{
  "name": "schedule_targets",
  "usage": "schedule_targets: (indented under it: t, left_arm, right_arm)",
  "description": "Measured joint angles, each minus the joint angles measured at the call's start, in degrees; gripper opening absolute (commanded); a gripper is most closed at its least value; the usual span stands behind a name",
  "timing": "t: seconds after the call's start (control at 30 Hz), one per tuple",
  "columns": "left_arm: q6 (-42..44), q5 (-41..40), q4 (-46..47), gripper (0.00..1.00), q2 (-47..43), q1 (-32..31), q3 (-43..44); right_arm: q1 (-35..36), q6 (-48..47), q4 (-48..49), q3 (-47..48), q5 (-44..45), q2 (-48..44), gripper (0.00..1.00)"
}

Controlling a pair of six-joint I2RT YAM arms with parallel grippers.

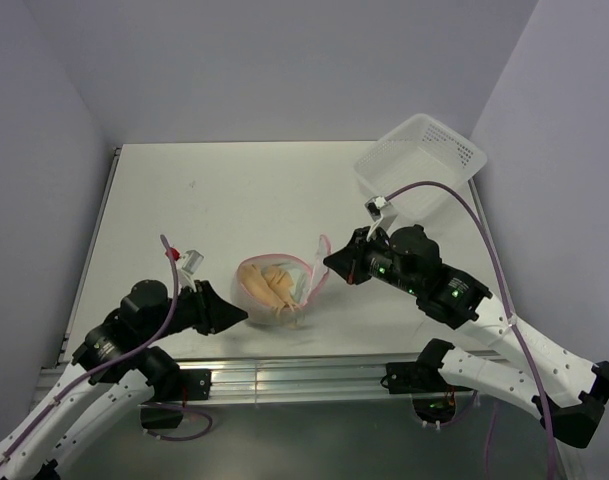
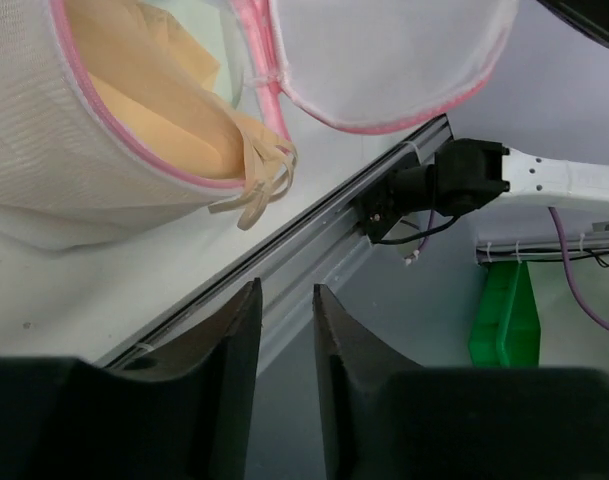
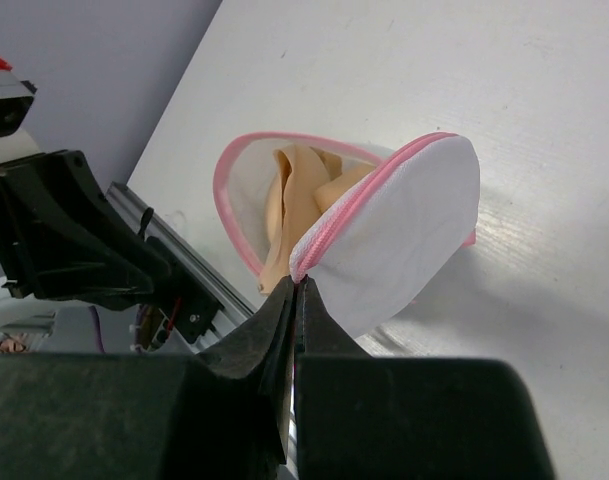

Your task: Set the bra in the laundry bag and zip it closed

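The laundry bag lies open on the table near the front edge, a white mesh pouch with a pink zipper rim. The beige bra sits inside it, and its straps hang out over the rim. My right gripper is shut on the pink zipper edge of the lid flap, holding the flap up beside the opening. My left gripper hovers just left of the bag at the table's front edge. Its jaws stand apart with nothing between them.
A white perforated plastic basket stands at the back right corner. The aluminium front rail runs just below the bag. The right arm's black base mount is bolted to that rail. Grey walls close in the left and right sides.
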Motion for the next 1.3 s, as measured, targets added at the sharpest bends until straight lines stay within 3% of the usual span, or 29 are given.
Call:
schedule_targets:
  t: [0.13, 0.4, 0.47, 0.67, 0.77, 1.07, 1.3]
  left_arm:
    - [-0.2, 1.2, -1.0, 0.37, -2.7, 0.0, -0.5]
    - [-3.7, 1.1, 6.6, 0.47, -0.6, -2.4, -6.9]
    - [-5.0, -0.8, 9.2, 0.49, 1.0, -4.6, -8.1]
    - [-9.7, -14.3, 18.2, 0.53, 10.1, -21.7, -10.6]
    - [-11.7, -21.6, 20.7, 0.53, 15.0, -26.0, -10.7]
    - [-13.7, -35.6, 26.1, 0.58, 20.3, -28.7, -11.2]
    - [-13.8, -38.1, 31.3, 0.5, 25.4, -29.0, -11.5]
  right_arm:
    - [0.0, -0.2, 0.1, 0.0, 0.7, 0.1, 0.0]
    - [0.0, -0.4, 0.5, 0.0, 1.1, 0.2, 0.0]
    - [0.0, -0.4, 0.5, 0.0, 1.3, 0.2, 0.0]
    - [0.0, -0.4, 0.5, 0.0, 1.7, 0.1, 0.0]
    - [0.0, -0.4, 0.5, 0.0, 1.8, 0.1, 0.0]
    - [0.0, -0.4, 0.5, -0.2, 1.7, -1.2, 0.0]
    - [0.0, -0.4, 1.2, -0.7, 1.2, -1.4, 0.0]
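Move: The beige bra straps hanging over the near rim of the laundry bag lie about 9 cm to the left gripper's right, 4 cm ahead and 9 cm below. The bra's middle, inside the bag, is some 10 cm ahead of that gripper, 5 cm right and 10 cm down; the raised lid is about 11 cm ahead, 16 cm right and 2 cm higher. From the right gripper the straps lie some 6 cm back, 9 cm left and 16 cm below. Bring the left gripper down and to the right, about 8 cm lower and 7 cm across, towards the straps at the bag's near rim, easing back slightly. Then push it some 5 cm forward, swinging the fingers roughly 15 degrees counter-clockwise and opening them wider, until the tips come close around the strap ends. Keep the right gripper nearly still, shut on the lid's edge. ##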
